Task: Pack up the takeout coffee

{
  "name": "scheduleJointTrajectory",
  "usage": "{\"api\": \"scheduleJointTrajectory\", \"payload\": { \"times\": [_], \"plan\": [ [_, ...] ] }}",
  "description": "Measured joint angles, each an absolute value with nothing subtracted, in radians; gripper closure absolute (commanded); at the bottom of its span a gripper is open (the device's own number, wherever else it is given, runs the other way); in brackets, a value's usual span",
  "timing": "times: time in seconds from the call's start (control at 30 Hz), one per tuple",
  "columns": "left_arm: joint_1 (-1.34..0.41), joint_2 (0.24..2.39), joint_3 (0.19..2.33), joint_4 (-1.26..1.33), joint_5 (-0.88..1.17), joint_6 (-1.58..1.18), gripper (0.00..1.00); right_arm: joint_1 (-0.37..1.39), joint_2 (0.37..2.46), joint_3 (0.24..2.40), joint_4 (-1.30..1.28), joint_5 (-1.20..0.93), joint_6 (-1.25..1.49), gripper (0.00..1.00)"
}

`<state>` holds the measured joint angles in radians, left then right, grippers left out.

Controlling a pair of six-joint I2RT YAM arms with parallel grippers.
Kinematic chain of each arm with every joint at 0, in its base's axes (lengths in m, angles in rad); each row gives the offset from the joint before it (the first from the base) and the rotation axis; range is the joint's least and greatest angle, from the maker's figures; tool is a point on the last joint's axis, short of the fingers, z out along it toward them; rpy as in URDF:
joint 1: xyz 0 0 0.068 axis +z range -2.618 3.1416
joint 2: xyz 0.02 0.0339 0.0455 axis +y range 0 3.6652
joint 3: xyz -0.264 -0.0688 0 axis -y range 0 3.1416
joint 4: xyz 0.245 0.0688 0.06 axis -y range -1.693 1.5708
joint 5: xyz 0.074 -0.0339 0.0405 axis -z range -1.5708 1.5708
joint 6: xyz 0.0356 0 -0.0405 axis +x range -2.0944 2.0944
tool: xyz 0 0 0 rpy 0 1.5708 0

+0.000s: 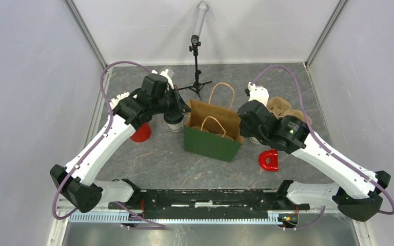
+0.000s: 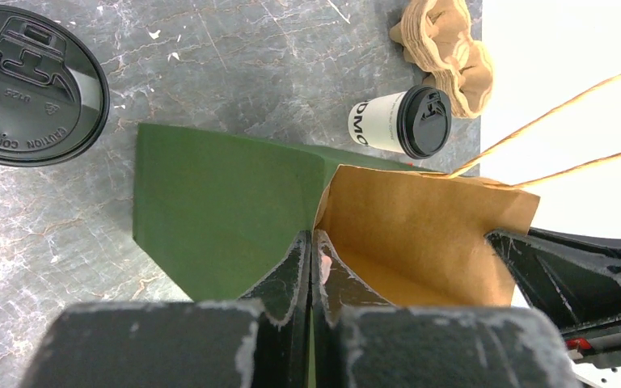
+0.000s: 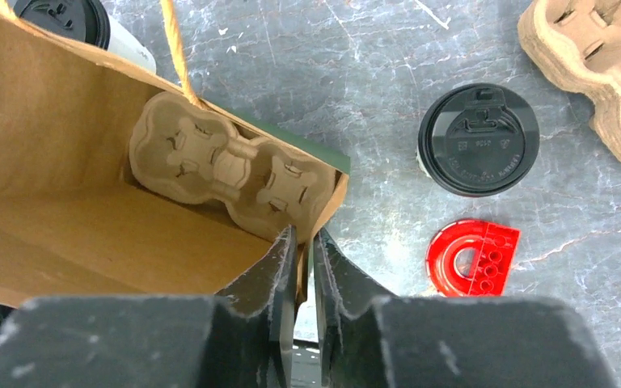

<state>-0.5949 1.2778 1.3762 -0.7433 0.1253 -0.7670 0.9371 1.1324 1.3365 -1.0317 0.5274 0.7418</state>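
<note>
A green paper bag (image 1: 210,141) with a brown inside stands open mid-table, with a cardboard cup carrier (image 3: 226,166) on its floor. One takeout coffee (image 1: 173,123), a cream cup with a black lid (image 2: 28,85), stands just left of the bag. A second one (image 3: 477,137) stands to its right. My left gripper (image 2: 311,242) is shut on the bag's left rim. My right gripper (image 3: 305,238) straddles the right rim, one finger inside and one outside, with a thin gap still showing between them.
A red cup (image 1: 141,132) stands under the left arm. A red U-shaped piece (image 3: 473,259) lies near the right coffee. Another cardboard carrier (image 3: 606,56) lies at the back right. A microphone stand (image 1: 197,61) rises behind the bag.
</note>
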Motion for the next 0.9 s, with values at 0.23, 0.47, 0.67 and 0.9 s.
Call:
{"api": "scheduleJointTrajectory", "payload": {
  "times": [0.23,0.47,0.67,0.9],
  "plan": [
    [-0.595,1.272,1.371,-0.733,0.124,-0.767,0.93,0.878,1.149,1.335,-0.977,0.532,0.659,1.00],
    [-0.583,1.325,1.440,-0.725,0.121,-0.725,0.78,0.830,1.170,1.324,-0.850,0.532,0.521,1.00],
    [-0.581,1.338,1.454,-0.750,0.115,-0.663,0.50,0.822,1.137,1.215,-0.694,0.530,0.472,1.00],
    [-0.581,1.337,1.476,-0.891,0.146,-0.593,0.33,0.822,1.030,1.086,-0.569,0.519,0.462,1.00]
  ]
}}
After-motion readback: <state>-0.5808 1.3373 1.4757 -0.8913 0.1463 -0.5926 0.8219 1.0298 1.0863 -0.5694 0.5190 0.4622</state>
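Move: At the bag's right rim, the right hand's half-open fingers already straddle the paper edge, with the bag's middle some 11 cm left, 2 cm ahead and 12 cm below. The near coffee cup stands about 9 cm right and 5 cm ahead, the red block about 15 cm right and 5 cm back, both nearly 20 cm down. From the left hand, still pinching the left rim, the bag's middle lies roughly 10 cm right, 6 cm back and 12 cm down, the far coffee cup 6 cm left and 2 cm ahead, 18 cm down. Closing on the bag's right rim, the right fingers pinch it shut and carry it about 5 cm forward, the fingers tilting up towards level by some 15 degrees. The left hand goes a little forward and up, then draws back and slightly left and down, its fingers spreading to let go of the left rim yet staying around its edge. ##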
